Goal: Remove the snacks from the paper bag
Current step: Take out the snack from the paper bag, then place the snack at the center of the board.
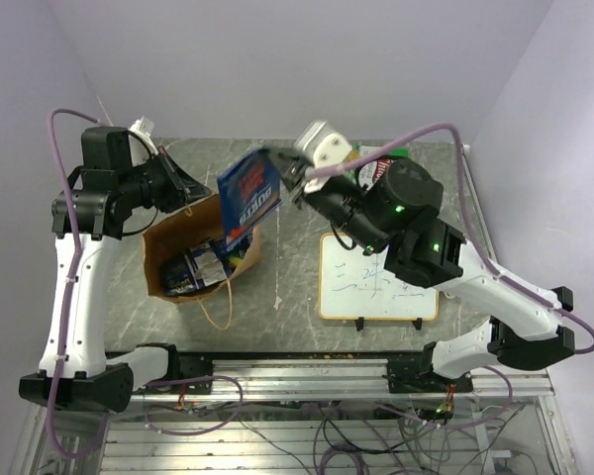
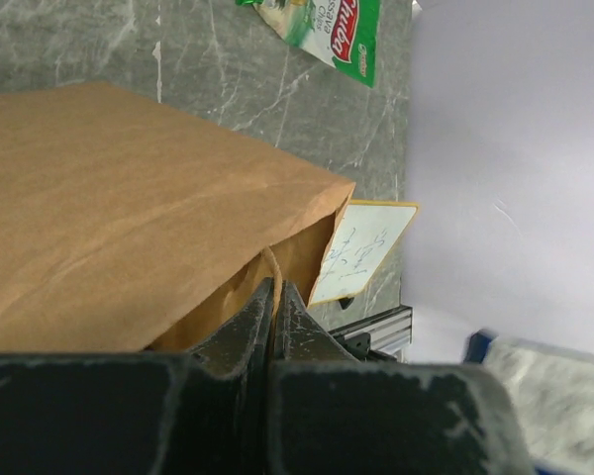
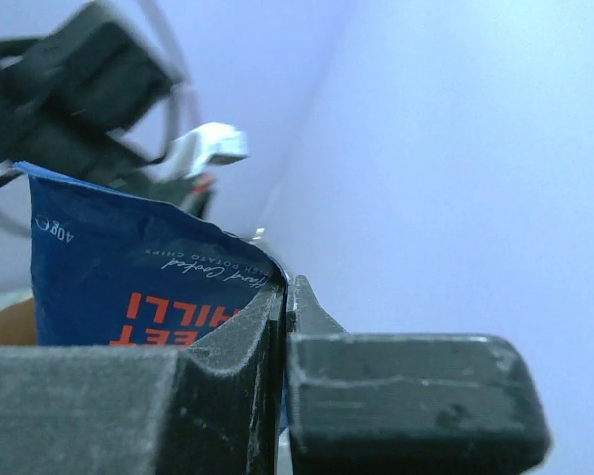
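Note:
The brown paper bag (image 1: 173, 233) stands on the table with its mouth up, and dark packets (image 1: 193, 267) show inside it. My left gripper (image 1: 185, 191) is at the bag's far rim, shut on its string handle (image 2: 271, 269); the bag's side (image 2: 129, 218) fills the left wrist view. My right gripper (image 1: 289, 174) is shut on the top edge of a blue snack packet (image 1: 247, 198) with orange lettering, which hangs above the bag's right rim. In the right wrist view the packet (image 3: 129, 287) sits between the closed jaws (image 3: 285, 289).
A green snack packet (image 1: 381, 155) lies at the back right, partly behind the right arm, and shows in the left wrist view (image 2: 327, 30). An orange-framed whiteboard (image 1: 376, 277) lies right of the bag, also seen by the left wrist (image 2: 361, 247). A loose handle loop (image 1: 218, 302) hangs at the bag's front.

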{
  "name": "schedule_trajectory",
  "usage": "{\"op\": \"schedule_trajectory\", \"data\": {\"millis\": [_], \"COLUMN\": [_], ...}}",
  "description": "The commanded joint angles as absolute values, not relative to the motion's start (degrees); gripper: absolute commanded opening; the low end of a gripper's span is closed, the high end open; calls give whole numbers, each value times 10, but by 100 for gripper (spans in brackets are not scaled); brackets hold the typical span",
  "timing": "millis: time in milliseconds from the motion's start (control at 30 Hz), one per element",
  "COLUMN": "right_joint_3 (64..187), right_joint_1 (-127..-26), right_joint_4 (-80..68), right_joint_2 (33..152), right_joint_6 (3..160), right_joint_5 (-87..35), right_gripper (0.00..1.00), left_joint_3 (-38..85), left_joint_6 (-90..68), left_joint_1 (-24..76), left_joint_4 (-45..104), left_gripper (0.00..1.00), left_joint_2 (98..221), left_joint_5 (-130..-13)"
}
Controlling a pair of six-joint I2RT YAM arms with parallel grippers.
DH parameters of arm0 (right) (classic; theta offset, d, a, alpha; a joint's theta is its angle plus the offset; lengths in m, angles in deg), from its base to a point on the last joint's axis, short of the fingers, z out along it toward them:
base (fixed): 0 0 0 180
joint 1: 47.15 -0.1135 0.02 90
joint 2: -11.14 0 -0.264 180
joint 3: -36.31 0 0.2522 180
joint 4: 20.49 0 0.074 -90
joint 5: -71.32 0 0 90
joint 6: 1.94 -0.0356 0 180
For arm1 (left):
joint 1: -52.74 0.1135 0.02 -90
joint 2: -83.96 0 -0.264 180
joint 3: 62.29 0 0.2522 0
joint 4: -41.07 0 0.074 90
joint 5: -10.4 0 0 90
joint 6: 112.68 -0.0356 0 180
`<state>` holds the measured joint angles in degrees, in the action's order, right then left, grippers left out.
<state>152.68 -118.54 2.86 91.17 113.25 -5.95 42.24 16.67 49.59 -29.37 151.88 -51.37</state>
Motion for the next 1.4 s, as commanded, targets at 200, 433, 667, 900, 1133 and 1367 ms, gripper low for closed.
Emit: {"op": "schedule_trajectory", "data": {"millis": [200, 433, 667, 900, 1133, 1367], "right_joint_3": [1622, 1636, 1642, 1655, 1689, 1709], "right_joint_1": [-1111, -972, -866, -784, -707, -639], "right_joint_4": [-9, 102, 169, 197, 216, 226], "right_joint_2": [986, 1056, 1116, 1190, 1258, 1296], "right_joint_6": [1160, 1059, 936, 856, 827, 824], "right_joint_5": [219, 192, 148, 164, 172, 201], "right_gripper": [0, 0, 0, 0, 0, 0], "left_joint_3": [405, 405, 407, 419, 445, 462], "left_joint_6": [177, 188, 205, 196, 159, 138], "left_joint_1": [496, 496, 496, 496, 496, 495], "left_joint_4": [-304, -313, -312, -318, -345, -353], "left_gripper": [7, 7, 7, 7, 7, 7], "left_joint_2": [1476, 1452, 1446, 1466, 1495, 1519], "left_joint_5": [-531, -538, -535, -526, -529, -524]}}
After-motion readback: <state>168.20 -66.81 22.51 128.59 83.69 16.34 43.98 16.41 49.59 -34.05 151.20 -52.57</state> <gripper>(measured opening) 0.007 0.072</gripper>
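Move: The blue chip pack already hangs from the right fingers; its goal, the green snack pack on the table, lies about 38 cm ahead, 24 cm right and 53 cm below. The whiteboard is roughly 27 cm right, 3 cm ahead and 48 cm below; the paper bag's middle is some 12 cm left, level fore and aft, 40 cm below. From the left hand, the green pack is about 26 cm ahead, 34 cm right, 35 cm below. Still pinching the blue pack, the right hand sweeps some 37 cm forward, rightward and down towards the green pack. ##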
